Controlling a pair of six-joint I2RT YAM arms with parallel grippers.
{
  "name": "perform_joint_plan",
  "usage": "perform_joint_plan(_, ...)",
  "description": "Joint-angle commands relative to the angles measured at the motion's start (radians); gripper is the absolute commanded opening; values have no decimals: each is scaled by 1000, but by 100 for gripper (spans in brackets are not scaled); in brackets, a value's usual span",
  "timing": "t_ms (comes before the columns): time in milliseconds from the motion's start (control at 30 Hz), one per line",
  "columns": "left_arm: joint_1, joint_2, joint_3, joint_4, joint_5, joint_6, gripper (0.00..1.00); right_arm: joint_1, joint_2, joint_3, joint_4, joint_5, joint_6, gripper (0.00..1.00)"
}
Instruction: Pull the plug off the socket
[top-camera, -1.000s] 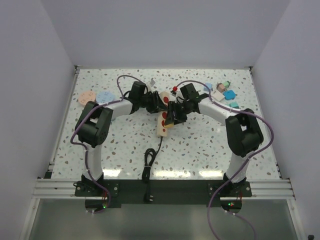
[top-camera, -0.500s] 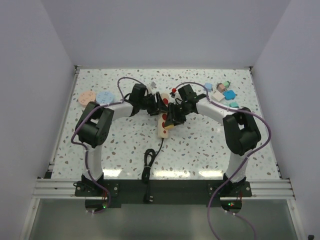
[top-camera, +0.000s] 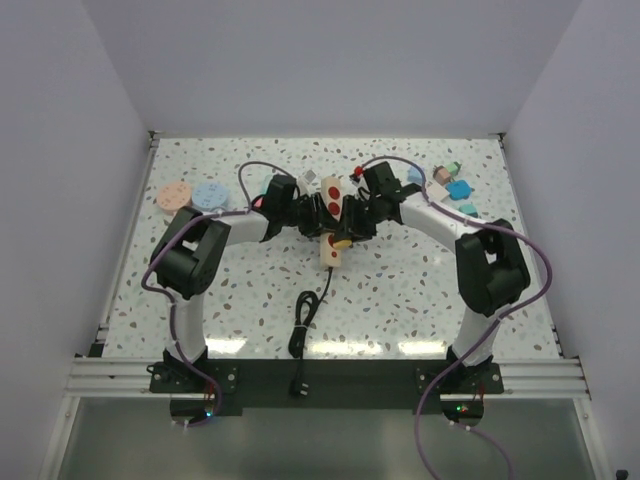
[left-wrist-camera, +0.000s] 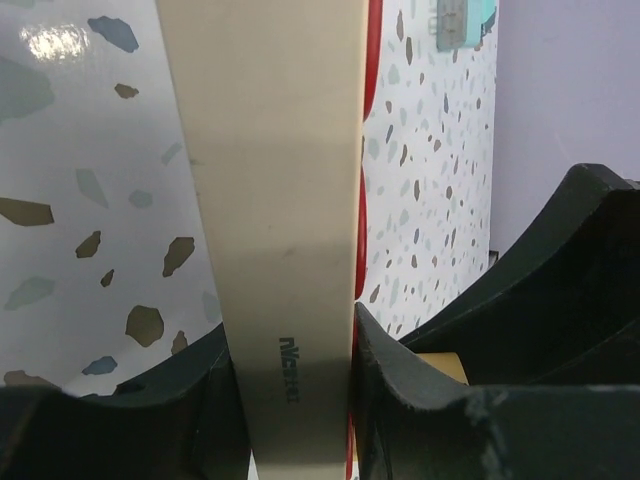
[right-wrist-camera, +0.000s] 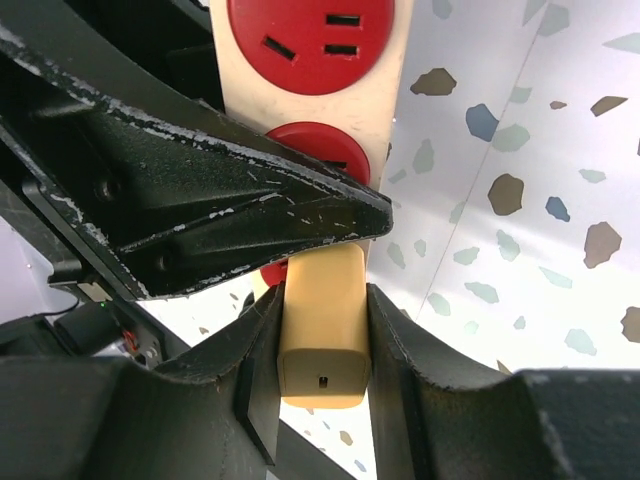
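The socket (top-camera: 331, 190) is a pale plastic strip with red round faces, lying lengthwise in the middle of the table. My left gripper (top-camera: 308, 212) is shut across its sides; in the left wrist view the socket's pale side (left-wrist-camera: 275, 180) fills the gap in the gripper (left-wrist-camera: 292, 400). A yellow plug (top-camera: 342, 242) sits at the strip's near end. My right gripper (right-wrist-camera: 322, 400) is shut on the plug (right-wrist-camera: 322, 320), whose top is hidden behind a left finger (right-wrist-camera: 200, 200). Two red faces of the socket (right-wrist-camera: 305, 40) show beyond.
The strip's thin black cable (top-camera: 303, 322) runs toward the near edge in loose coils. A pink disc (top-camera: 174, 196) and a blue disc (top-camera: 211, 194) lie at the back left. Several coloured blocks (top-camera: 452, 187) lie at the back right.
The strip and the right gripper have shifted a little toward the far side, dragging the cable along. The right jaws have come together on the yellow plug.
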Motion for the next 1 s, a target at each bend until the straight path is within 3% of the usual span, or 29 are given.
perform_joint_plan(0, -21, -22, 7, 35, 41, 1, 0, -8, -65, 42, 146, -31, 33, 0)
perform_joint_plan(133, -21, -15, 34, -40, -13, 50, 0, -22, -49, 110, 10, -69, -30, 0)
perform_joint_plan(267, -14, 16, 74, -149, -77, 113, 0, -48, -124, 148, -142, 13, -157, 0)
perform_joint_plan(467, -3, 51, 100, -172, -85, 130, 0, -154, -288, 20, -52, -14, -124, 0)
perform_joint_plan(733, -3, 77, 160, -208, -84, 143, 0, -168, -318, 0, -4, -100, -121, 0)
perform_joint_plan(867, -3, 97, 181, -217, -81, 144, 0, -170, -327, 28, -44, -203, -162, 0)
perform_joint_plan(967, -3, 99, 186, -214, -81, 138, 0, -170, -377, 8, -87, -132, -184, 0)
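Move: At the right fingertips, already pinched, is the yellow plug; the power strip's middle lies about 4 cm ahead of the right hand, 3 cm to its left and 2 cm lower. From the left hand, which grips the strip, the plug is some 4 cm back, 4 cm to the right and 2 cm up; the coiled cable hangs back about 22 cm and 4 cm to the left, 5 cm lower. The white plug waits roughly 12 cm ahead and 23 cm right of the right hand, 6 cm below. Hauling up and to the robot's right, the right hand keeps its pinch on the yellow plug and travels about 5.5 cm each way, while the left hand keeps hold of the strip and goes up and right almost as far, edging slightly forward. Both wrists tip up some 5 degrees, then the hands nearly stop; neither opens. ##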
